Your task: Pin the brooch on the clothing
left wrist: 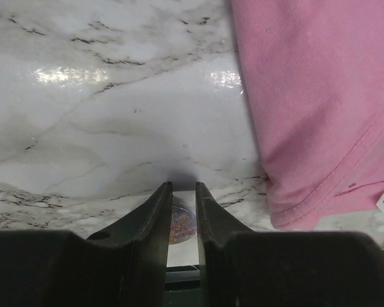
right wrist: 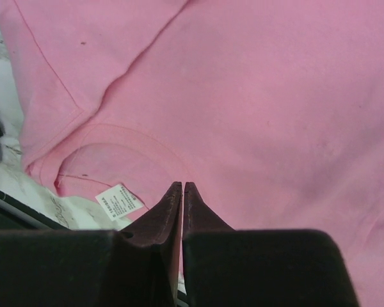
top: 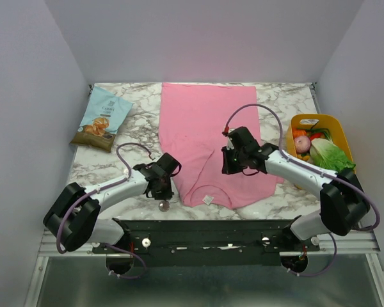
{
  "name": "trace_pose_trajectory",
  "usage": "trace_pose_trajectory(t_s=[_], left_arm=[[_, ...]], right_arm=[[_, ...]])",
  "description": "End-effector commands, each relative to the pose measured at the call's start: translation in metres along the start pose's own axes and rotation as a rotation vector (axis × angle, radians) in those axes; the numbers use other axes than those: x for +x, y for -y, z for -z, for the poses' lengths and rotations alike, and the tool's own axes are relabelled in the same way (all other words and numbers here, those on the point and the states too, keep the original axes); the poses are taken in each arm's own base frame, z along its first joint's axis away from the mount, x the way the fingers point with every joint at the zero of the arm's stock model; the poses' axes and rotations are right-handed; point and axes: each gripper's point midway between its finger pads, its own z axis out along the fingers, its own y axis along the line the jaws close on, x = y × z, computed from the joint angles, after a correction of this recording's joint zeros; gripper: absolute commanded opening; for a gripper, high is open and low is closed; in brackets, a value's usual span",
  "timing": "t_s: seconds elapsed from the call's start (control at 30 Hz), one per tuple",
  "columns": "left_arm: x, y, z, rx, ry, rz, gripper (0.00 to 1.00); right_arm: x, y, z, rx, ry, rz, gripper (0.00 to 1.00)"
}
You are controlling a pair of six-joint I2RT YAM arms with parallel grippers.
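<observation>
The brooch (top: 163,205) is a small round disc lying on the marble near the table's front edge, just left of the clothing. In the left wrist view the brooch (left wrist: 182,225) shows in the narrow gap between my fingers. My left gripper (left wrist: 184,185) (top: 161,190) is open only slightly, its jaws flanking the disc. The clothing (top: 205,121) (left wrist: 320,96) (right wrist: 256,96) is a pink T-shirt spread flat, its white neck label (top: 207,199) (right wrist: 118,201) toward the front. My right gripper (top: 229,163) (right wrist: 182,185) hovers shut over the shirt near the collar, holding nothing.
A blue snack bag (top: 102,118) lies at the back left. A yellow basket (top: 307,118) with vegetables stands at the right edge. A black rail (top: 211,227) runs along the table's front edge, just in front of the brooch.
</observation>
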Motion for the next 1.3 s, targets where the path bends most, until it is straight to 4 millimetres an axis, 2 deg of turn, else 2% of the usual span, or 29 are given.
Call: trace_pose_trajectory(t_s=[0.0, 0.13, 0.2, 0.3, 0.4, 0.43, 0.5, 0.53, 0.57, 0.6, 0.63, 0.67, 0.7, 0.73, 0.77, 0.8, 0.83, 0.87, 0.9, 0.93, 0.97, 1.0, 1.03, 1.07, 1.1, 1.13, 1.17, 1.2, 1.27], left_arm=[[0.044, -0.024, 0.000, -0.086, -0.148, -0.001, 0.30], [0.055, -0.024, -0.001, -0.076, -0.164, 0.016, 0.30], [0.058, -0.026, -0.001, -0.085, -0.163, 0.014, 0.30], [0.052, -0.026, 0.003, -0.088, -0.127, 0.012, 0.30], [0.025, -0.017, 0.015, -0.081, -0.028, -0.011, 0.34], [0.010, -0.005, 0.024, -0.057, 0.018, -0.015, 0.35], [-0.014, 0.001, 0.035, -0.061, 0.103, -0.050, 0.45], [-0.033, 0.016, 0.047, -0.029, 0.156, -0.054, 0.49], [-0.044, 0.021, 0.054, -0.022, 0.190, -0.090, 0.51], [-0.054, 0.028, 0.057, -0.019, 0.214, -0.105, 0.57], [-0.074, 0.041, 0.070, -0.004, 0.273, -0.119, 0.59], [-0.084, 0.048, 0.074, -0.001, 0.295, -0.135, 0.61], [-0.091, 0.053, 0.069, -0.019, 0.292, -0.183, 0.67], [-0.109, 0.068, 0.079, -0.003, 0.332, -0.196, 0.68], [-0.116, 0.075, 0.078, -0.007, 0.339, -0.213, 0.70], [-0.120, 0.079, 0.063, -0.043, 0.313, -0.264, 0.72], [-0.135, 0.095, 0.068, -0.024, 0.341, -0.275, 0.73], [-0.141, 0.102, 0.063, -0.031, 0.342, -0.293, 0.73], [-0.143, 0.106, 0.043, -0.062, 0.308, -0.319, 0.74], [-0.153, 0.120, 0.044, -0.050, 0.326, -0.340, 0.74], [-0.158, 0.126, 0.038, -0.057, 0.325, -0.351, 0.74], [-0.157, 0.129, 0.017, -0.088, 0.296, -0.373, 0.75], [-0.166, 0.143, 0.019, -0.079, 0.318, -0.391, 0.75], [-0.168, 0.147, 0.013, -0.091, 0.317, -0.404, 0.75], [-0.169, 0.149, -0.002, -0.127, 0.309, -0.424, 0.76], [-0.176, 0.160, -0.002, -0.114, 0.325, -0.432, 0.76], [-0.177, 0.165, -0.006, -0.113, 0.322, -0.449, 0.76], [-0.175, 0.167, -0.018, -0.121, 0.303, -0.460, 0.76], [-0.179, 0.177, -0.020, -0.110, 0.311, -0.473, 0.76]], right_arm=[[-0.031, -0.015, -0.006, -0.052, 0.060, 0.014, 0.26], [-0.046, -0.022, -0.017, -0.075, 0.081, 0.014, 0.49], [-0.051, -0.022, -0.028, -0.068, 0.072, 0.013, 0.54], [-0.053, -0.020, -0.046, -0.056, 0.049, 0.009, 0.55], [-0.060, -0.018, -0.051, -0.043, 0.055, 0.000, 0.56], [-0.061, -0.017, -0.051, -0.040, 0.060, -0.006, 0.56], [-0.064, -0.012, -0.047, -0.038, 0.070, -0.017, 0.56], [-0.069, -0.012, -0.039, -0.043, 0.093, -0.019, 0.61], [-0.065, -0.005, -0.037, -0.034, 0.091, -0.033, 0.61], [-0.066, -0.002, -0.033, -0.033, 0.100, -0.043, 0.61], [-0.066, 0.001, -0.029, -0.033, 0.108, -0.048, 0.62], [-0.070, 0.005, -0.019, -0.036, 0.132, -0.060, 0.62], [-0.063, 0.010, -0.017, -0.034, 0.125, -0.071, 0.62], [-0.061, 0.014, -0.014, -0.032, 0.128, -0.079, 0.62], [-0.065, 0.017, -0.003, -0.035, 0.156, -0.092, 0.63], [-0.056, 0.022, -0.002, -0.028, 0.147, -0.102, 0.67], [-0.055, 0.025, 0.003, -0.026, 0.160, -0.110, 0.67], [-0.053, 0.032, 0.008, -0.015, 0.168, -0.127, 0.70], [-0.056, 0.033, 0.019, -0.018, 0.202, -0.131, 0.73], [-0.045, 0.038, 0.021, -0.006, 0.190, -0.143, 0.73], [-0.044, 0.046, 0.025, 0.008, 0.198, -0.162, 0.74], [-0.045, 0.048, 0.035, 0.012, 0.227, -0.165, 0.77], [-0.036, 0.054, 0.036, 0.027, 0.215, -0.177, 0.77], [-0.036, 0.064, 0.041, 0.059, 0.231, -0.192, 0.78], [-0.033, 0.069, 0.044, 0.078, 0.234, -0.198, 0.80], [-0.030, 0.073, 0.050, 0.091, 0.243, -0.203, 0.82], [-0.024, 0.082, 0.051, 0.122, 0.239, -0.213, 0.82], [-0.022, 0.087, 0.054, 0.137, 0.244, -0.219, 0.84], [-0.014, 0.098, 0.059, 0.170, 0.242, -0.240, 0.85]])
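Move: The brooch lies right at the left fingertips, about 2 cm behind the hand point and barely 1 cm below it. From the left hand, the clothing's folded flap ends in a corner some 20 cm ahead and 17 cm to the right; the neck label is level with the hand, 14 cm to the right. From the right hand, which hovers about 6 cm over the clothing, the flap corner is 7 cm ahead and 4 cm left, the label 9 cm back and 6 cm left, and the brooch 11 cm back and 21 cm left. With its tips still against the brooch, the left hand pushes it back along the table nearly 3 cm, then leaves it, arcs up some 12 cm and swings forward and right over the clothing to just short of the flap corner, sinking and opening wide. The right hand opens, reaches forward and left with a small dip, then swings about 12 cm right, rising. ##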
